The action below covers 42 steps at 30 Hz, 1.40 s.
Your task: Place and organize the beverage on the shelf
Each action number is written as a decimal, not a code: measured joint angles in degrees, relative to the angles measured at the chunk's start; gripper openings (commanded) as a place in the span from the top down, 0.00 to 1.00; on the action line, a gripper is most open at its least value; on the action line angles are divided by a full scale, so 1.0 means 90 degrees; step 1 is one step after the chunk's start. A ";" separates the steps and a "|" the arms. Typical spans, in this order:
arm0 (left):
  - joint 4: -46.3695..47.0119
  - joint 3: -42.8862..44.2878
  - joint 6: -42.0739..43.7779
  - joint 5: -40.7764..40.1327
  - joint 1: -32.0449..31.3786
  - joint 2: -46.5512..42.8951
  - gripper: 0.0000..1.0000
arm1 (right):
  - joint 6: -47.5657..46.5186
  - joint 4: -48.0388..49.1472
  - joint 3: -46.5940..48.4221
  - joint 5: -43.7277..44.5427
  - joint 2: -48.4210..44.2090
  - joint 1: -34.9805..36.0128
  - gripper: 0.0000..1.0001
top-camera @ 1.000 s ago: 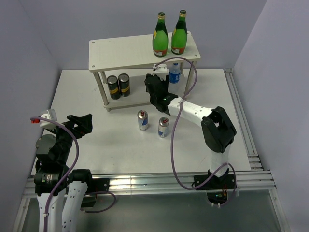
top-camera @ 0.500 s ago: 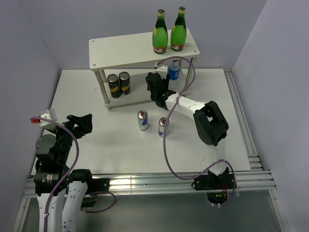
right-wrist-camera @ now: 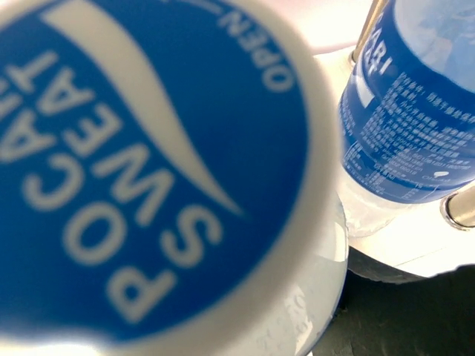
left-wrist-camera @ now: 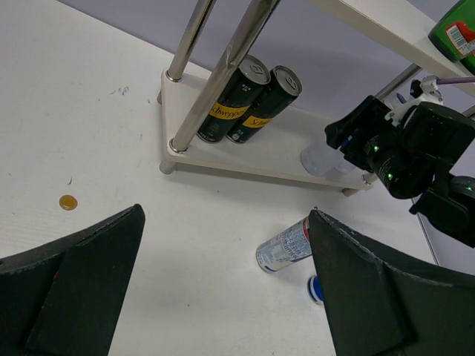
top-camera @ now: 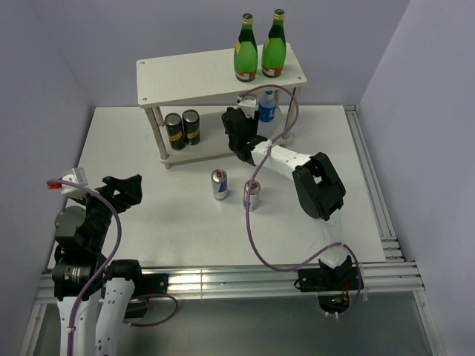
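Note:
The shelf (top-camera: 193,74) carries two green bottles (top-camera: 246,48) (top-camera: 274,46) on the right of its top board. One blue-labelled water bottle (top-camera: 268,110) (right-wrist-camera: 415,111) stands on the lower board. My right gripper (top-camera: 237,124) is shut on a second water bottle (left-wrist-camera: 320,158), over the lower board just left of the first. Its blue cap (right-wrist-camera: 148,163) fills the right wrist view. Two silver-blue cans (top-camera: 220,184) (top-camera: 252,194) stand on the table in front of the shelf. My left gripper (top-camera: 122,189) (left-wrist-camera: 223,297) is open, far left of them, holding nothing.
Two dark cans with yellow bands (top-camera: 182,130) (left-wrist-camera: 249,104) stand on the left of the lower board, behind a shelf leg (left-wrist-camera: 215,81). A small brown disc (left-wrist-camera: 68,202) lies on the table. The right arm's purple cable (top-camera: 256,222) loops over the nearer can.
The right arm has pushed toward the shelf, carrying its water bottle slightly further in over the lower board; its elbow swung left and back. The left arm has stayed still.

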 measured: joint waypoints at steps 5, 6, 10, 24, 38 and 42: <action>0.0002 0.0000 0.0002 0.0000 0.0000 0.0000 0.01 | 0.0051 0.0002 0.0338 0.0219 0.0270 0.0000 1.00; 0.0000 0.0000 0.0002 0.0000 0.0000 0.0000 0.01 | 0.0049 0.0022 0.0393 0.0253 0.0308 0.0000 1.00; 0.0002 0.0000 0.0002 0.0000 0.0000 0.0000 0.01 | 0.0039 0.0126 0.0493 0.0410 0.0420 -0.0005 1.00; 0.0002 0.0000 0.0002 0.0000 0.0000 0.0000 0.01 | 0.0063 0.0204 0.0697 0.0765 0.0605 -0.0012 0.00; 0.0005 0.0000 0.0002 0.0000 0.0221 0.0000 0.01 | 0.0272 0.0291 -0.0500 -0.0350 -0.0631 -0.0041 0.00; 0.0002 0.0000 0.0000 -0.0019 0.0233 0.0007 0.01 | 0.0272 0.0408 -0.0906 -0.0721 -0.1275 -0.0039 0.00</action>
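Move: The right hand already holds the bottle, about level with its own fingers; the bottle's spot on the lower shelf is roughly 2 cm farther ahead. The other Pocari bottle stands about 9 cm to the hand's right and 2 cm ahead, the nearer black can some 18 cm to its left and 2 cm back. From the left hand the held bottle is about 30 cm ahead, 36 cm to the right and 13 cm lower. Forward about 2 cm, deeper into the lower shelf, the right hand carries its bottle to a place beside the other Pocari bottle, turning slightly clockwise. There the fingers spread wide and let go; the hand then backs out towards the shelf front by some 5 cm, swings back counter-clockwise and climbs about 5 cm as it leaves. ##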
